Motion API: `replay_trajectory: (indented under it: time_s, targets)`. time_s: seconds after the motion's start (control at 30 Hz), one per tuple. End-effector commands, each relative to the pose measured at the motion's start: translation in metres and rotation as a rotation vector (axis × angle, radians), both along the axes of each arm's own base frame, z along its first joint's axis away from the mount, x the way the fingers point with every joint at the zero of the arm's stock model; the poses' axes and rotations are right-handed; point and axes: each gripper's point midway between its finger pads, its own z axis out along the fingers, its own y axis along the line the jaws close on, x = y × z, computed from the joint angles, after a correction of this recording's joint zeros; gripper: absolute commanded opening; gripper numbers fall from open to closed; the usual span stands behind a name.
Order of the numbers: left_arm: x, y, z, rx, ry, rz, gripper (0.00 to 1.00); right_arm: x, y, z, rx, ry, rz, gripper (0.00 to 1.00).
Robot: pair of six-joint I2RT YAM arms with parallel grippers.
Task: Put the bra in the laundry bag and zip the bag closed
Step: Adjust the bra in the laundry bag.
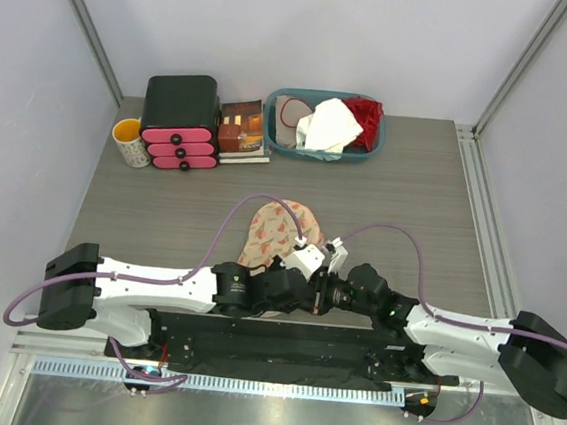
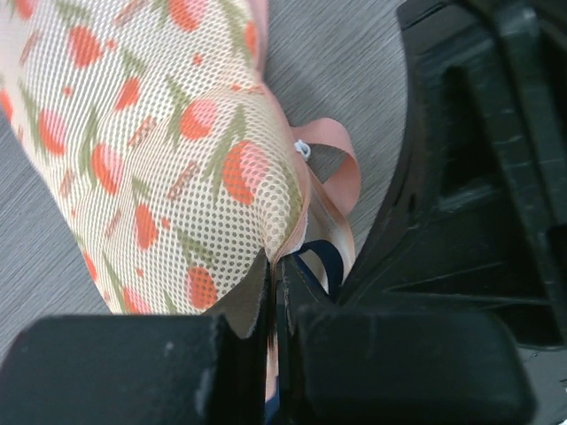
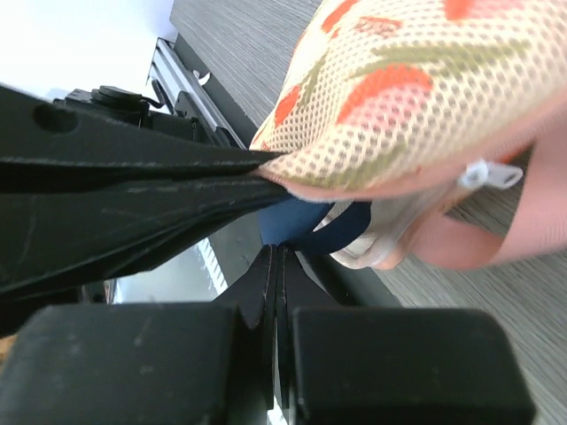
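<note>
The laundry bag (image 1: 277,227), cream mesh with reddish flowers and pink trim, lies on the table just ahead of both grippers. My left gripper (image 1: 293,274) (image 2: 276,266) is shut on the bag's (image 2: 159,150) near pink edge. A loop of the navy bra (image 2: 323,257) sticks out of the bag beside those jaws; the rest is hidden inside. My right gripper (image 1: 319,281) (image 3: 276,252) is shut, its tips touching the navy bra (image 3: 301,221) under the bag's (image 3: 399,97) rim. The white zipper pull (image 3: 487,173) hangs on the trim to the right.
A teal basket (image 1: 325,94) at the back holds a white cloth (image 1: 327,126) and a red garment (image 1: 368,120). Left of it stand a book (image 1: 243,131), a black and pink drawer unit (image 1: 180,122) and a yellow mug (image 1: 129,142).
</note>
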Motion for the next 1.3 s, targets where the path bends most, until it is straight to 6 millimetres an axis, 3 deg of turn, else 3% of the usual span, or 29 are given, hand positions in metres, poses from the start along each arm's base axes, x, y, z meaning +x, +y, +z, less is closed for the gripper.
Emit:
replay_trajectory:
  time_s: [0.0,0.13,0.23,0.27,0.37,0.4,0.57,0.63,0.67,0.8,1.03,1.27]
  targets:
    - [0.0,-0.015,0.028,-0.13,-0.011,-0.022,0.0,0.02,0.016,0.039,0.131,-0.119,-0.052,0.01]
    - [-0.009,-0.02,0.032,-0.185,0.021,-0.066,0.0,0.05,0.003,0.015,0.035,-0.238,-0.19,0.01]
    - [-0.017,-0.025,0.032,-0.212,0.052,-0.107,0.0,0.069,0.0,0.009,0.038,-0.3,-0.286,0.01]
    - [-0.018,-0.025,0.031,-0.216,0.055,-0.106,0.0,0.072,0.002,0.019,0.076,-0.337,-0.31,0.01]
    - [-0.018,-0.023,0.031,-0.214,0.057,-0.107,0.0,0.08,-0.003,-0.008,-0.021,-0.385,-0.391,0.01]
    - [-0.018,-0.024,0.031,-0.217,0.057,-0.108,0.0,0.082,-0.003,-0.005,-0.01,-0.402,-0.415,0.01]
    - [-0.019,-0.025,0.029,-0.207,0.064,-0.108,0.0,0.092,-0.011,-0.028,-0.153,-0.426,-0.492,0.01]
    - [-0.017,-0.023,0.026,-0.195,0.059,-0.102,0.0,0.093,-0.009,-0.027,-0.162,-0.41,-0.494,0.01]
    - [-0.014,-0.023,0.026,-0.188,0.048,-0.088,0.0,0.089,-0.014,-0.037,-0.22,-0.38,-0.481,0.01]
    - [-0.008,-0.017,0.024,-0.156,0.024,-0.06,0.0,0.081,-0.024,-0.045,-0.296,-0.306,-0.473,0.04]
    - [-0.007,-0.019,0.022,-0.163,0.023,-0.053,0.0,0.063,-0.035,-0.055,-0.335,-0.243,-0.414,0.2]
    - [0.0,-0.009,0.027,-0.169,0.02,-0.005,0.0,0.047,-0.039,-0.059,-0.342,-0.182,-0.358,0.27]
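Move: The right hand's shut tips are beside the left gripper; the laundry bag's zip pull, by the open mouth, lies some 6 cm ahead, about 1 cm right and 4 cm lower. The left gripper's pinched rim is about 1 cm ahead, 3 cm left and 1 cm above; the bra bulges roughly 2 cm left, level fore-and-aft, and 3 cm lower. From the left hand, the pull is some 5 cm ahead, 4 cm right and 5 cm below. The right hand leaves the spot beside the left gripper and swings forward about 7 cm and down 5 cm towards the zip pull, its fingers turning some 20 degrees clockwise and dipping, then eases back and to the right about 2 cm each as the fingers part to roughly a quarter open just under the rim at the bag's mouth. Meanwhile the left hand keeps its pinch on the mesh rim, lifting slightly and drawing back a centimetre or so. ##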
